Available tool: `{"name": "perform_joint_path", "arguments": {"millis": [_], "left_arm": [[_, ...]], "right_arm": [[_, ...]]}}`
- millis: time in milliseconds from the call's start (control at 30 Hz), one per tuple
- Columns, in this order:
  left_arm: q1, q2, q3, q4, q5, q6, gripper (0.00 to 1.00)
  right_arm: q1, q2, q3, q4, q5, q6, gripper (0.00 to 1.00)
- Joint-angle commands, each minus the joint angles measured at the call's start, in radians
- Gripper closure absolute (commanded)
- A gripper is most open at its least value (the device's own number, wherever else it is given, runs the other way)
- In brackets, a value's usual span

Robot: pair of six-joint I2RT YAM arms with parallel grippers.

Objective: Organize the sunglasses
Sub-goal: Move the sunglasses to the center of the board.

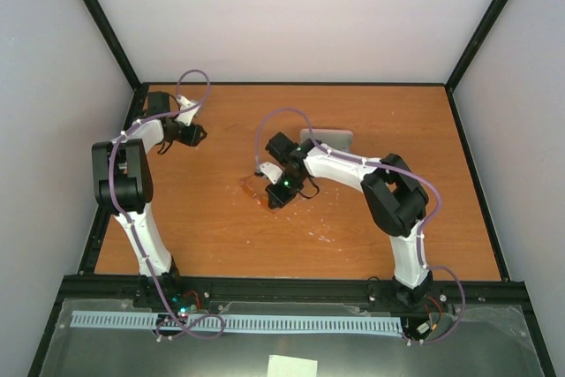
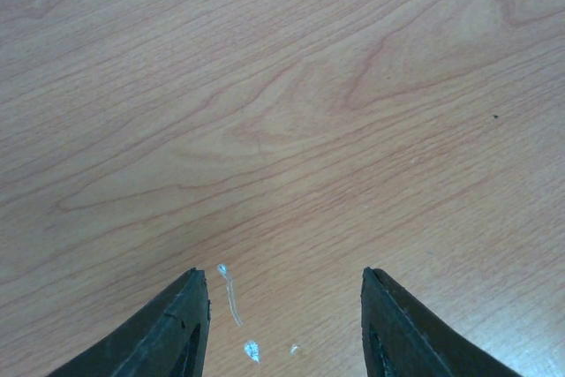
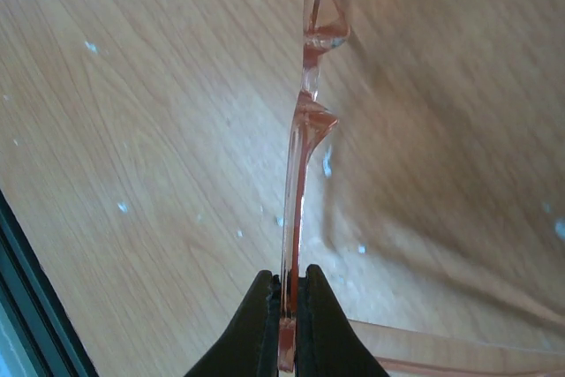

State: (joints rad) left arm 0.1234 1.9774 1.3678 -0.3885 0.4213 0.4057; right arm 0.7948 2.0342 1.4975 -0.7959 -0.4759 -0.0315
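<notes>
The sunglasses (image 3: 298, 161) have translucent orange-amber lenses and show edge-on in the right wrist view, running up from the jaws. One thin arm (image 3: 441, 352) lies off to the lower right. My right gripper (image 3: 289, 293) is shut on the frame's edge, just above the wood. From above, the sunglasses (image 1: 249, 189) show as an orange patch at the table's middle, at the tip of my right gripper (image 1: 272, 190). My left gripper (image 2: 287, 284) is open over bare wood at the back left (image 1: 199, 135), with nothing between its fingers.
A grey glasses case lies behind the right arm, partly hidden by it. Black frame rails (image 1: 291, 289) border the wooden table (image 1: 221, 236). Small white flecks (image 2: 231, 293) mark the wood under the left gripper.
</notes>
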Motion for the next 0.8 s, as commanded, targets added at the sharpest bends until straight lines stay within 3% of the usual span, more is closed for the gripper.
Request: {"name": "perform_joint_path", "arguments": {"millis": [0,133,233,533,633,767], "left_arm": [[0.005,-0.027,-0.011,0.012,0.029,-0.015,0.51],[0.002,-0.035,-0.02,0.01,0.03,-0.015,0.51],[0.001,-0.038,-0.02,0.011,0.032,-0.012,0.51],[-0.001,-0.05,-0.02,0.007,0.023,-0.007,0.51],[-0.001,-0.052,-0.025,0.008,0.026,-0.008,0.51],[-0.001,-0.058,-0.025,0.008,0.028,-0.013,0.51]], "right_arm": [[0.01,-0.046,-0.093,-0.059,0.087,-0.004,0.97],[0.011,-0.077,-0.147,-0.061,0.169,0.004,0.96],[0.011,-0.085,-0.161,-0.067,0.205,0.009,0.89],[0.011,-0.088,-0.103,-0.085,0.229,0.036,0.55],[0.01,-0.084,-0.024,-0.098,0.24,0.046,0.5],[0.011,-0.003,0.075,-0.122,0.238,0.054,0.49]]}}
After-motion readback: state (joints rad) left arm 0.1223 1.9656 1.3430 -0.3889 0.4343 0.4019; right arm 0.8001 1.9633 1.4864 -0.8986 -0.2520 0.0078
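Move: My right hand still pinches the sunglasses by one end of the frame. The bare spot near the centre of the board where that end goes is about 6 cm to my right, 2 cm back and some 4 cm below. The closed glasses case lies roughly 22 cm ahead and 17 cm to the right, slightly lower than the hand. From my left hand, that spot is some 26 cm back, 29 cm right and 6 cm down. My right hand carries the sunglasses about 6 cm to the right, sinking some 2.5 cm and drawing back slightly onto the centre of the board, while the wrist turns the fingers steeper by nearly 15 degrees. There the fingers open to about half and let the frame go, then my hand rises off it, up and forward and a little back to the left. ##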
